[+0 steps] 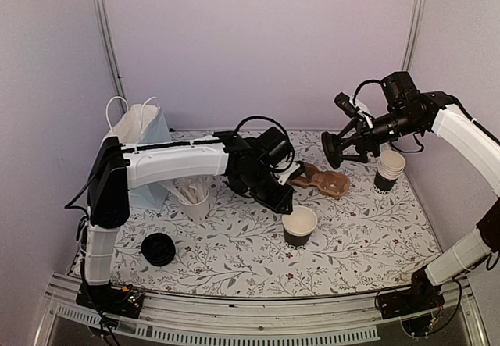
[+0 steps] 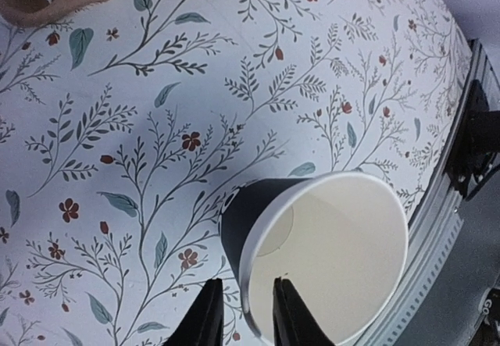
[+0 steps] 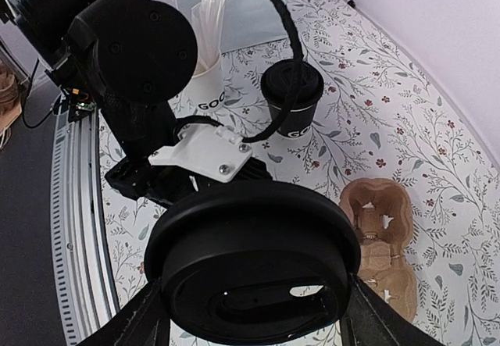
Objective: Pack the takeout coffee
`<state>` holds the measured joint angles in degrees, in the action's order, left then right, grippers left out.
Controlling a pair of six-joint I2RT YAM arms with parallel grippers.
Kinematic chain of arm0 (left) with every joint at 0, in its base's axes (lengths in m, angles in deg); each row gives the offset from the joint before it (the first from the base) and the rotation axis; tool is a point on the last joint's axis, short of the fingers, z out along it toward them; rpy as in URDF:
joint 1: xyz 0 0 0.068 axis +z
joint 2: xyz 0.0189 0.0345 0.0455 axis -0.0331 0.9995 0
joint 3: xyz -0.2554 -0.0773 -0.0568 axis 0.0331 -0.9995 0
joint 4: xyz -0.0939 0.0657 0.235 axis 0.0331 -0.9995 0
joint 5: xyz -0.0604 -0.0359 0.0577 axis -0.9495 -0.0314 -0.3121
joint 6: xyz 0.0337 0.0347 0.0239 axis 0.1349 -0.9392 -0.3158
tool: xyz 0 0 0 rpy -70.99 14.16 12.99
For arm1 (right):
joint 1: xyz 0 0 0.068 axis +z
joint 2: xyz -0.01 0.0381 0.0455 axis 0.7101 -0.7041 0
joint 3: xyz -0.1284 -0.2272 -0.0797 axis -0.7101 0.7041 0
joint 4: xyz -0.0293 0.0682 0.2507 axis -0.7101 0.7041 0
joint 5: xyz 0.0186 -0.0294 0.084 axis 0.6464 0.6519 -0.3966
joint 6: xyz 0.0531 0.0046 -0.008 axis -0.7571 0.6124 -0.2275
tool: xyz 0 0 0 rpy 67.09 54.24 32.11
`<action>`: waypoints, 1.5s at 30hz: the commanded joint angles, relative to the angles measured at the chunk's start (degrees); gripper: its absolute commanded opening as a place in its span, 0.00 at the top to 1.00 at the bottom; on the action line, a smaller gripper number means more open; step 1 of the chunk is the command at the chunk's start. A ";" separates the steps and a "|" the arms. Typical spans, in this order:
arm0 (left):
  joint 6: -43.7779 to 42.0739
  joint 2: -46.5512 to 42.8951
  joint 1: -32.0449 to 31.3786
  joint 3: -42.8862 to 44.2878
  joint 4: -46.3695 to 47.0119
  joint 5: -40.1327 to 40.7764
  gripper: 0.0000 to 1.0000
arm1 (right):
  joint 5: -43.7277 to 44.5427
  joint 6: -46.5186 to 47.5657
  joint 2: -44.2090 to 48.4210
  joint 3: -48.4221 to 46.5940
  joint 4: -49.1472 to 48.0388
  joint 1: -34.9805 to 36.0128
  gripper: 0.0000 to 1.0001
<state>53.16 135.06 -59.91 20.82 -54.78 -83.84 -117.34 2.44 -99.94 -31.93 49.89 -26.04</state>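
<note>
The takeout coffee is in two pieces. Its black paper cup (image 1: 299, 225) with a cream inside (image 2: 328, 260) stands open on the floral table. My left gripper (image 1: 285, 203) hovers at the cup's back-left rim. In the left wrist view its jaws (image 2: 246, 283) are a narrow gap apart, one finger over the outside wall and one over the inside, not pinching it. High at the back right, my right gripper (image 1: 344, 144) is shut on a black plastic lid (image 1: 330, 150). The lid (image 3: 250, 237) fills the right wrist view between the fingers (image 3: 144, 319).
A brown cardboard cup carrier (image 1: 322, 180) lies behind the cup. A stack of unlidded black cups (image 1: 389, 170) stands at the right. At the left are a white paper bag (image 1: 141, 127), a white cup of stirrers (image 1: 195, 199) and a black lid-topped piece (image 1: 158, 248).
</note>
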 commanded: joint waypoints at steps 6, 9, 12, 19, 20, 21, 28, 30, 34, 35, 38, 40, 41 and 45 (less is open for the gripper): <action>-0.48 -11.91 0.10 -3.45 1.94 0.88 0.59 | 6.88 7.30 -2.74 -4.14 10.29 5.53 0.29; 0.32 -16.33 0.97 -7.38 4.12 0.73 0.58 | 10.65 7.76 -4.56 -3.94 11.69 10.02 0.29; 1.52 -19.24 2.35 -10.92 4.88 2.75 0.58 | 14.96 7.98 -7.36 -4.24 13.21 14.94 0.30; 6.34 -23.47 4.15 -18.24 11.43 4.55 0.58 | 21.13 8.99 -14.42 -9.16 17.07 20.35 0.32; 6.78 -23.87 4.40 -19.00 11.98 4.80 0.58 | 22.18 9.07 -15.25 -9.61 17.63 21.15 0.32; 7.24 -24.15 4.67 -19.65 12.52 4.99 0.58 | 23.29 9.09 -15.93 -9.94 18.07 21.93 0.32; 10.21 -25.97 6.39 -23.13 13.99 8.18 0.58 | 28.00 8.86 -20.32 -12.36 20.03 25.96 0.32; 11.28 -26.30 6.80 -23.54 13.43 10.11 0.58 | 28.76 8.71 -21.57 -13.09 20.85 26.84 0.32; 12.72 -27.30 7.83 -24.46 12.94 12.52 0.58 | 29.91 8.64 -23.21 -14.04 21.66 27.98 0.31; 12.93 -27.54 8.09 -24.72 12.94 12.69 0.58 | 30.10 8.65 -23.46 -14.34 21.77 28.18 0.31; 13.18 -28.00 8.74 -25.35 12.94 13.10 0.58 | 31.09 8.50 -24.51 -14.84 22.04 28.75 0.31; 13.11 -28.48 8.85 -25.78 13.17 13.12 0.58 | 31.76 8.48 -25.09 -14.94 21.95 28.95 0.30; 13.09 -28.69 8.88 -25.95 13.45 13.13 0.58 | 32.05 8.41 -25.39 -15.08 21.95 29.08 0.30; 12.74 -28.85 8.89 -26.29 14.07 13.10 0.58 | 32.71 8.22 -26.29 -15.55 21.75 29.43 0.30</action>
<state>65.77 108.00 -51.59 -4.71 -42.59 -71.45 -86.04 10.92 -124.75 -45.75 70.96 2.64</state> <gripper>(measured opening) 0.420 0.699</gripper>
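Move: Ahead of the right hand's held black lid is the open cup, about 8 cm back, 8 cm to the left and 22 cm below; the carrier is some 11 cm forward and 25 cm below, the cup stack 10 cm forward, 20 cm right and 21 cm lower. The left fingers still straddle the open cup's rim, its middle 3 cm back, 3 cm right and 5 cm below; the lidded cup is roughly 15 cm forward, 13 cm left, 5 cm down. Bringing the lid down about 14 cm and some 7 cm left and back to the open cup's rim, the right hand tips its fingers some 40 degrees to point downward and keeps its grip. The left hand spreads its fingers, comes free of the rim by rising 11 cm, then swings left and a little forward, sinking slightly and turning counter-clockwise. ##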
